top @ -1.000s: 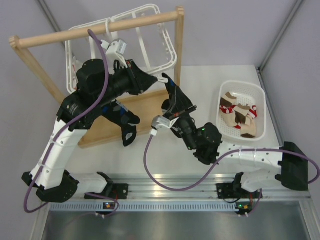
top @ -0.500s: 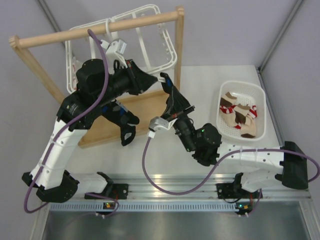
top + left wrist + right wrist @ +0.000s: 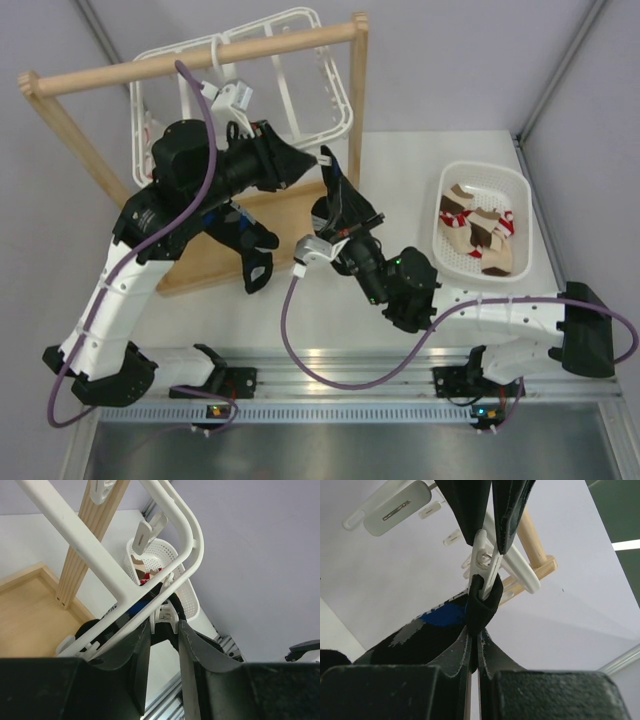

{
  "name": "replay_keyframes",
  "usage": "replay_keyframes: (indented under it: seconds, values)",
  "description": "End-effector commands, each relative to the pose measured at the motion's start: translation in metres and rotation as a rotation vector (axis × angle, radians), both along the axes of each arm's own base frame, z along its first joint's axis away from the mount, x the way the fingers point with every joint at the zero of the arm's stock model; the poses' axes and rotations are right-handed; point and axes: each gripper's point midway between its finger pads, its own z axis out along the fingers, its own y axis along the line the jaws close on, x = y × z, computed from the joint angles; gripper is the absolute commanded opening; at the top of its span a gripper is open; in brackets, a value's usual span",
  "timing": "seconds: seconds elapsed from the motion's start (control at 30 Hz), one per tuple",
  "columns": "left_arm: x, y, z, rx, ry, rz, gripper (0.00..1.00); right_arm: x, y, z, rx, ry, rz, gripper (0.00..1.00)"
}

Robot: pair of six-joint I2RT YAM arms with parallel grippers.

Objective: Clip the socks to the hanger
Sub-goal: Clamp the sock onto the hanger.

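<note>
The white hanger (image 3: 340,95) hangs on the wooden rail. My left gripper (image 3: 308,166) has a finger on each side of one of its small clips (image 3: 165,615), shut on the clip's handles. From below, my right gripper (image 3: 474,630) is shut on a black sock (image 3: 482,607) with blue and white patches. It holds the sock's folded edge up in the mouth of that clip (image 3: 487,560). The left gripper's fingers (image 3: 470,510) show dark at the top of the right wrist view. The two grippers meet just in front of the stand's right post (image 3: 357,90). The sock's lower part is hidden behind the right gripper.
The light wooden rail stand (image 3: 200,55) carries the hanger, and its flat base (image 3: 290,215) lies under both arms. A white basket (image 3: 480,168) at the right holds beige and red socks (image 3: 480,230). More clips (image 3: 395,510) dangle from the frame.
My right gripper has carried the sock slightly to the left, into the clip held by the left gripper. The left gripper's fingers have eased slightly apart on the clip.
</note>
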Motion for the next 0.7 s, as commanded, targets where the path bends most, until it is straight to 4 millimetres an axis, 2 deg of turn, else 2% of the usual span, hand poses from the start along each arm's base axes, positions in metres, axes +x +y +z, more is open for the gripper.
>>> replay_keyframes:
  seconds: [0.0, 0.27, 0.33, 0.37, 0.57, 0.6, 0.67]
  values:
    - [0.0, 0.009, 0.027, -0.055, -0.09, 0.031, 0.33, -0.003, -0.006, 0.023, 0.084, 0.004, 0.01, 0.0]
    - [-0.005, 0.017, 0.026, -0.033, -0.106, 0.043, 0.64, 0.001, -0.01, 0.024, 0.088, 0.007, -0.004, 0.0]
    - [-0.008, 0.018, 0.027, -0.032, -0.112, 0.038, 0.66, 0.002, -0.01, 0.024, 0.09, 0.008, -0.008, 0.0]
    - [-0.009, 0.018, 0.026, -0.027, -0.117, 0.031, 0.71, 0.003, -0.01, 0.025, 0.092, 0.011, -0.007, 0.0]
    - [-0.034, 0.013, 0.032, -0.027, -0.172, -0.086, 0.89, 0.011, -0.004, 0.02, 0.083, 0.055, -0.006, 0.0]
    - [-0.04, 0.014, 0.035, -0.033, -0.187, -0.107, 0.95, 0.013, -0.004, 0.02, 0.085, 0.064, -0.01, 0.0]
    - [-0.044, 0.015, 0.038, -0.032, -0.202, -0.115, 0.98, 0.015, -0.002, 0.015, 0.093, 0.093, -0.005, 0.0]
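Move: The clip is already pinched between the left fingertips, its middle about 2 cm ahead and 2 cm right of the hand point and 1 cm below. The black sock's cuff sits in its jaws, about 1 cm ahead, 3 cm right and 3 cm below. The hanger's near-right corner is roughly 4 cm ahead and 4 cm right, about level. From the right hand, still gripping the sock, the clip is about 3 cm ahead, 2 cm left and 2 cm above. The left fingers let go of the clip, spreading steadily to nearly wide open, while that hand first eases and then draws back from the clip, about 3 cm back with some 1.5 cm to the left and a little rise. The right hand keeps its pinch on the black sock just below the clip, nearly still, creeping only about 1 cm forward to hold the cuff in the jaws. ##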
